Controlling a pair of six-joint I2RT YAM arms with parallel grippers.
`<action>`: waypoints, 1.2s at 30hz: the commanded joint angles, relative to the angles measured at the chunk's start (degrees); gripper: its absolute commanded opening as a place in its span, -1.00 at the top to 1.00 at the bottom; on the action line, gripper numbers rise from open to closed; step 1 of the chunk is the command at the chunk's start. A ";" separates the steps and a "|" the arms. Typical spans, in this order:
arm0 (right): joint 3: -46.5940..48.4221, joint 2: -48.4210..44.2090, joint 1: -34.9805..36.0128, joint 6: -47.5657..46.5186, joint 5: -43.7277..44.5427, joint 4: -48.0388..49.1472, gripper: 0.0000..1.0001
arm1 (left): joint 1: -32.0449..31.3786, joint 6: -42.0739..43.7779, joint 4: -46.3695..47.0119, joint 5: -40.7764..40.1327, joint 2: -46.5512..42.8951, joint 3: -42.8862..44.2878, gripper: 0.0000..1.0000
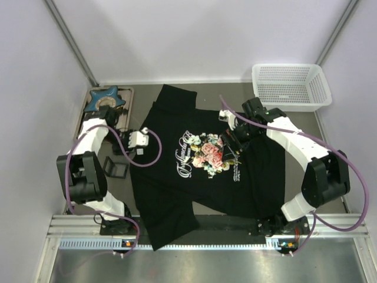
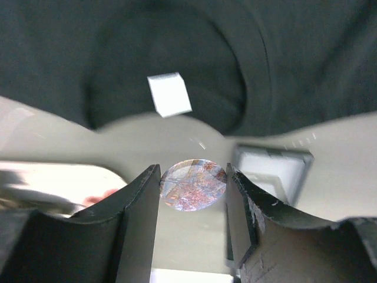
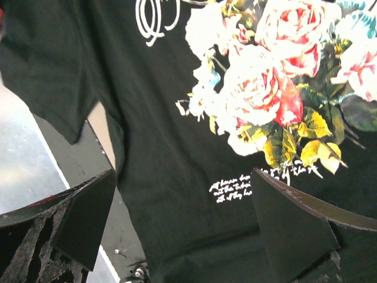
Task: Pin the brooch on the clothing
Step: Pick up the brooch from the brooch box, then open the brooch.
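Observation:
The brooch (image 2: 193,186), a small round pinkish disc, sits between the fingers of my left gripper (image 2: 193,174), which is shut on its two edges. In the top view the left gripper (image 1: 140,140) hovers by the neckline of the clothing (image 1: 200,165), a black T-shirt with a rose print lying flat; the brooch is too small to make out there. The shirt's dark fabric (image 2: 247,53) fills the far part of the left wrist view. My right gripper (image 1: 233,145) hangs open over the print, nothing between its fingers (image 3: 88,212), with the shirt (image 3: 159,135) below.
A black square box (image 1: 116,167) lies left of the shirt; its pale inside (image 2: 272,170) shows beside the left fingers. A blue star-shaped dish (image 1: 105,99) sits on a tray at back left. A white basket (image 1: 291,85) stands at back right. Side walls are close.

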 commanded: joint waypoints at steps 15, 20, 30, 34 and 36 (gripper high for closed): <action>-1.68 -23.31 -1.06 -21.89 -16.31 26.21 -0.92 | -34.32 -70.81 26.70 38.47 -16.04 7.85 0.17; -6.77 -29.29 7.01 -39.56 -16.23 26.04 -0.73 | -36.96 -84.28 33.33 45.25 -16.75 4.24 0.18; -11.18 -29.91 20.29 -61.37 -11.66 25.25 -0.17 | -39.16 -90.89 35.36 51.93 -15.52 2.48 0.21; -10.04 -27.98 21.35 -63.49 -11.30 25.33 -0.08 | -40.12 -91.24 35.01 52.46 -15.96 1.25 0.23; -9.24 -27.19 21.53 -63.57 -11.22 25.33 -0.07 | -40.30 -91.33 34.75 52.81 -15.96 0.81 0.24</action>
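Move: The left hand already pinches the brooch; the right gripper it will meet hangs about 44 cm to its right, 4 cm back and 6 cm higher. Some 8 cm below hand height, the flower print lies 37 cm right and 1 cm ahead, the white tag 6 cm right and 2 cm ahead, and the brooch box 5 cm back, 4 cm left. From the right hand the brooch is 44 cm left, 4 cm ahead, 6 cm lower. Left hand carries the brooch 30 cm right and up; right hand rises, then sinks back-left, turning and half-closing. ##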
